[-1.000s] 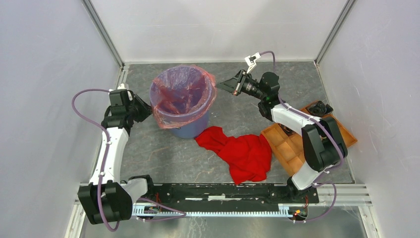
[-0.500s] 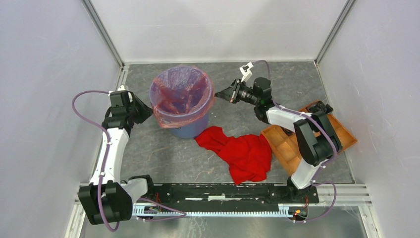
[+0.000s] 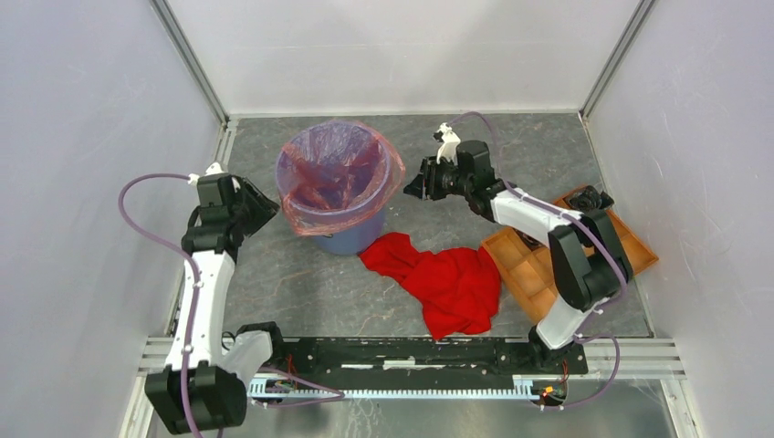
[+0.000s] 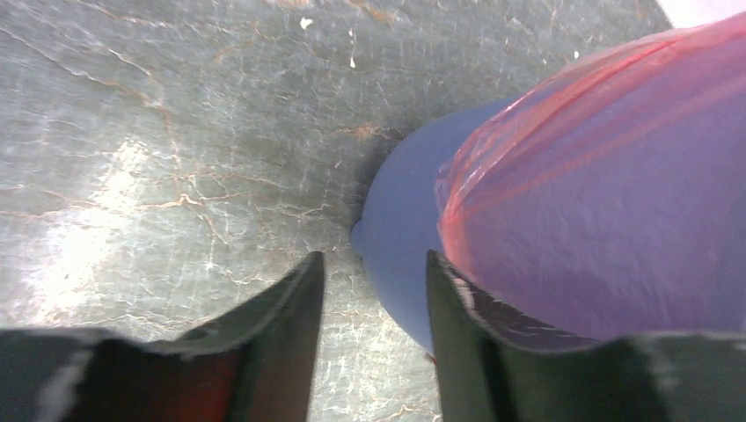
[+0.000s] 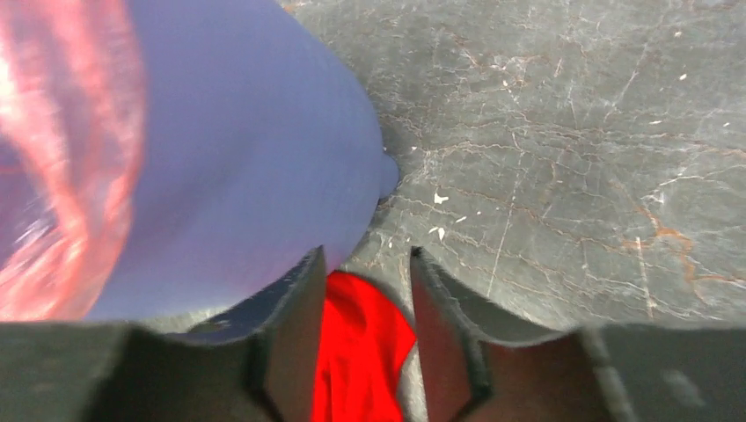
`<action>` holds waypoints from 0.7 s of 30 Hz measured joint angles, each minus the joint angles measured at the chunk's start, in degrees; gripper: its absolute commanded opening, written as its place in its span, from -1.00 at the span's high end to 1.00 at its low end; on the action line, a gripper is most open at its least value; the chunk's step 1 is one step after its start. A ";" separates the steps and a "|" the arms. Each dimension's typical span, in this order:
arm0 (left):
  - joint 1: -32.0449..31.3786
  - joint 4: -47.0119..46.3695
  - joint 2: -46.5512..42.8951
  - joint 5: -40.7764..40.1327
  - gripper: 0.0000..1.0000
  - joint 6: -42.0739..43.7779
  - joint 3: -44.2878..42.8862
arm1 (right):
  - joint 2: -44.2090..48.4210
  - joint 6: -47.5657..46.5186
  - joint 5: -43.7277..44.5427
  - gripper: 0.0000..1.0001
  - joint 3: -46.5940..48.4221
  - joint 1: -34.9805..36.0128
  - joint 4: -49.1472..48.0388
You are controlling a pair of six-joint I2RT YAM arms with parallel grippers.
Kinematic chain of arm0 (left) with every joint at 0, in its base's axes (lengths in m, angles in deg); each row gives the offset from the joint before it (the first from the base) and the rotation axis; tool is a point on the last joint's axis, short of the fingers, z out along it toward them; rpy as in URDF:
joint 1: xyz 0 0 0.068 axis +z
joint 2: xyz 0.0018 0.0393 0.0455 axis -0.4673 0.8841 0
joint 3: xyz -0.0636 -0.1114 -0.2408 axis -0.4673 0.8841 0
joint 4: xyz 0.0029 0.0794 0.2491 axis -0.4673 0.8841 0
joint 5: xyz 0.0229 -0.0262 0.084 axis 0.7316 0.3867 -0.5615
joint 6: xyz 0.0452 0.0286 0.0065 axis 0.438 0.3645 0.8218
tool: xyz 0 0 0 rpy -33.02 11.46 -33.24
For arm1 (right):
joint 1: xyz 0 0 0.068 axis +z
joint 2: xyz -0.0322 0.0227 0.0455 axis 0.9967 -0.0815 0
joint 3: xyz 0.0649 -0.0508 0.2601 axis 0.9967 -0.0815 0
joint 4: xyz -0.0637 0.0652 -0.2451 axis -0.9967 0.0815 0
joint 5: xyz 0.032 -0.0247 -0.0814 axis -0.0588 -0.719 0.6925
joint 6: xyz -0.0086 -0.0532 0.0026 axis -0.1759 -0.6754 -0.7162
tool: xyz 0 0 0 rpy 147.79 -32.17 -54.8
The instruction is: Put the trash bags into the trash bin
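The blue trash bin point(image 3: 351, 239) stands at the back left of the table, and the translucent red-orange trash bag point(image 3: 339, 173) lines it, folded over the rim. My left gripper point(image 3: 270, 206) hangs just left of the bin, open and empty. In the left wrist view its jaws point(image 4: 374, 257) frame the bin's wall point(image 4: 400, 237), with the bag's skirt point(image 4: 598, 193) to the right. My right gripper point(image 3: 410, 188) sits just right of the rim, open. In its wrist view the gripper point(image 5: 366, 253) holds nothing; the bin point(image 5: 264, 176) and bag point(image 5: 62, 176) lie to its left.
An opaque red cloth point(image 3: 447, 278) is crumpled on the table in front of the bin; it also shows far below between the right fingers as the red cloth point(image 5: 361, 343). An orange-brown compartment tray point(image 3: 525, 274) lies at the right. Grey walls enclose the table.
Both grippers have opened and let go of the bag's edge. The left arm barely moved, staying beside the rim. The right gripper dropped lower beside the bin.
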 measured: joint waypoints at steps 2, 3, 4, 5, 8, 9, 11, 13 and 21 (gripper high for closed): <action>0.00 1.36 -2.78 -2.03 -0.29 0.13 0.00 | 2.47 -0.98 -0.11 -0.09 -0.46 -0.09 1.68; 0.00 2.08 -3.96 -3.02 -0.35 0.15 -0.04 | 4.07 -0.98 -0.66 -0.13 -1.27 -0.11 1.57; 0.00 2.97 -5.18 -4.17 -0.44 0.22 -0.17 | 6.03 -0.42 -1.51 -0.19 -2.62 -0.11 0.92; 0.00 4.00 -6.40 -5.53 -0.53 0.26 -0.48 | 8.15 0.94 -2.84 -0.25 -4.55 -0.13 -0.63; 0.00 6.82 -9.20 -9.18 -0.66 0.42 -2.40 | 13.57 7.28 -7.48 -0.50 -11.61 -0.07 -7.98; 0.00 7.39 -10.05 -9.79 -0.71 0.55 -3.32 | 14.97 9.90 -8.96 -0.60 -14.10 0.02 -10.60; 0.00 8.55 -11.34 -10.10 -0.78 1.03 -5.84 | 16.55 14.62 -11.02 -0.73 -17.99 0.13 -15.34; 0.00 8.46 -12.31 -8.79 -0.82 1.49 -9.03 | 17.07 18.32 -12.02 -0.75 -19.89 0.57 -18.67; -0.15 2.80 -9.55 8.22 -0.84 3.87 -19.85 | 14.01 26.53 -11.19 -0.71 -17.55 3.85 -28.26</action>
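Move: The trash bin with the trash bag draped over its rim stands about 13 cm to the left gripper's right and some 6 cm ahead, its middle roughly 6 cm lower. From the right gripper the same bin is about 13 cm to the left, 2 cm back and a few centimetres lower. The red cloth lies about 11 cm back and 5 cm right of the right gripper, 13 cm down; the wooden tray is some 33 cm right and 6 cm back, low down. Clear both grippers from the lined bin, opening their half-open fingers wide. Ease the left one back about 4 cm and slightly left, then lift it some 18 cm beside the bin, swinging back right and tipping its fingers up towards level. Bring the right one back and up about 9 cm each, rolling its left side up, finishing slightly left. ##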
